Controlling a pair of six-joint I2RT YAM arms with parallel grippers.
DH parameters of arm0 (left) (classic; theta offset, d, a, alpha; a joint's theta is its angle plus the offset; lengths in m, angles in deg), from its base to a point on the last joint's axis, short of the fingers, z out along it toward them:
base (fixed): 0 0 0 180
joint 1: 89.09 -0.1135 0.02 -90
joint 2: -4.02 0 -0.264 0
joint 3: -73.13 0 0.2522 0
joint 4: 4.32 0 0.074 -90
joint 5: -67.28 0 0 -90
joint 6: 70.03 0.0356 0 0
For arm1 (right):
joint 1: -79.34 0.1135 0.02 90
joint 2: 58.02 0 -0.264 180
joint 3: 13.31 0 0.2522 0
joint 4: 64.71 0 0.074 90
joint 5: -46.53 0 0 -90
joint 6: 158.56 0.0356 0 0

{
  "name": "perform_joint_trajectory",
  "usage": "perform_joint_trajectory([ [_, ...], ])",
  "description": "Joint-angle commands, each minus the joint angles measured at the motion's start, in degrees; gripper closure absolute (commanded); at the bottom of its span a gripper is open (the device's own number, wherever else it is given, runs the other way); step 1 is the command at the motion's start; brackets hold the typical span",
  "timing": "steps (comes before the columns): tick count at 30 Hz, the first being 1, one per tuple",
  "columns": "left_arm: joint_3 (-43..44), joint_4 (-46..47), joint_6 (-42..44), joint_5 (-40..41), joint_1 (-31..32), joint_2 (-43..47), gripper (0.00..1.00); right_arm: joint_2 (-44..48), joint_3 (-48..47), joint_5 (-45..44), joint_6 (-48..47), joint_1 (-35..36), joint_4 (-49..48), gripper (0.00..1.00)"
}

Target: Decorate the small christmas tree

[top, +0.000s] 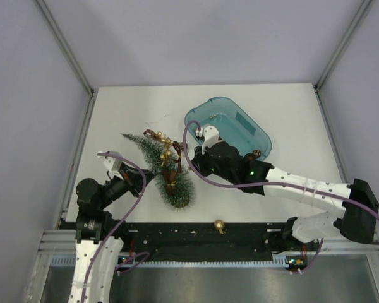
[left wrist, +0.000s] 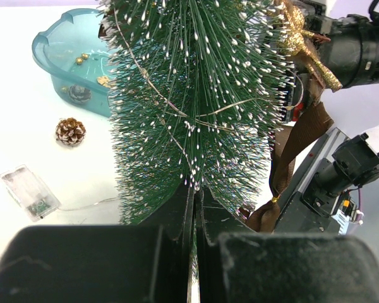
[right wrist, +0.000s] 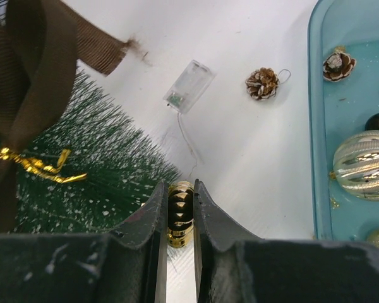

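Observation:
The small christmas tree (top: 159, 163) is held up tilted above the white table, tip to the far left and wide end (top: 178, 192) toward me. It carries a brown ribbon bow (right wrist: 31, 57) and gold trim. My left gripper (left wrist: 194, 189) is shut on the tree's frosted bristles (left wrist: 196, 95) from its left side (top: 144, 178). My right gripper (right wrist: 179, 186) is shut on a small ridged gold ornament (right wrist: 180, 211), right beside the tree's bristles (right wrist: 107, 164), and reaches the tree from the right (top: 188, 161).
A teal tray (top: 263, 140) at the back right holds a ribbed silver-gold ball (right wrist: 366, 165) and a pine cone (right wrist: 338, 64). On the table lie another pine cone (right wrist: 262, 83) and a clear battery box (right wrist: 189, 85) with a thin wire. A gold ball (top: 219, 225) sits at the near edge.

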Motion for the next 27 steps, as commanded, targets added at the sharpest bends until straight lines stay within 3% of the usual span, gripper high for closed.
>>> perform_joint_trajectory([
  [1,0.0,2.0,-0.2,-0.9,0.1,2.1,1.0,-1.2,-0.8,1.2,-0.5,-2.3,-5.2,1.0],
  [27,0.1,2.3,-0.4,-1.1,0.1,2.1,1.0,-8.8,4.1,1.4,0.2,-3.9,-14.1,1.0],
])
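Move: Just off the tree's right side, the right hand holds a small gold ornament; the middle of the leaning tree is about 12 cm to its left, 2 cm back and 3 cm lower. The brown bow on the tree lies some 9 cm left and 5 cm back. Down on the table, about 17 cm lower, are the pine cone, 15 cm ahead and 4 cm left, and the battery box, 9 cm ahead and 10 cm left. From the left hand, shut in the branches, the tree's middle is about 5 cm right and 2 cm ahead. Sinking beside the tree's right-hand branches, the right hand carries the gold ornament about 4.5 cm down and 3 cm forward: first forward, then edging a little left while it starts to drop, and at last nearly straight down. Its wrist hardly turns and its fingers keep their grip. The left hand stays put, still shut in the branches, holding the tree. ##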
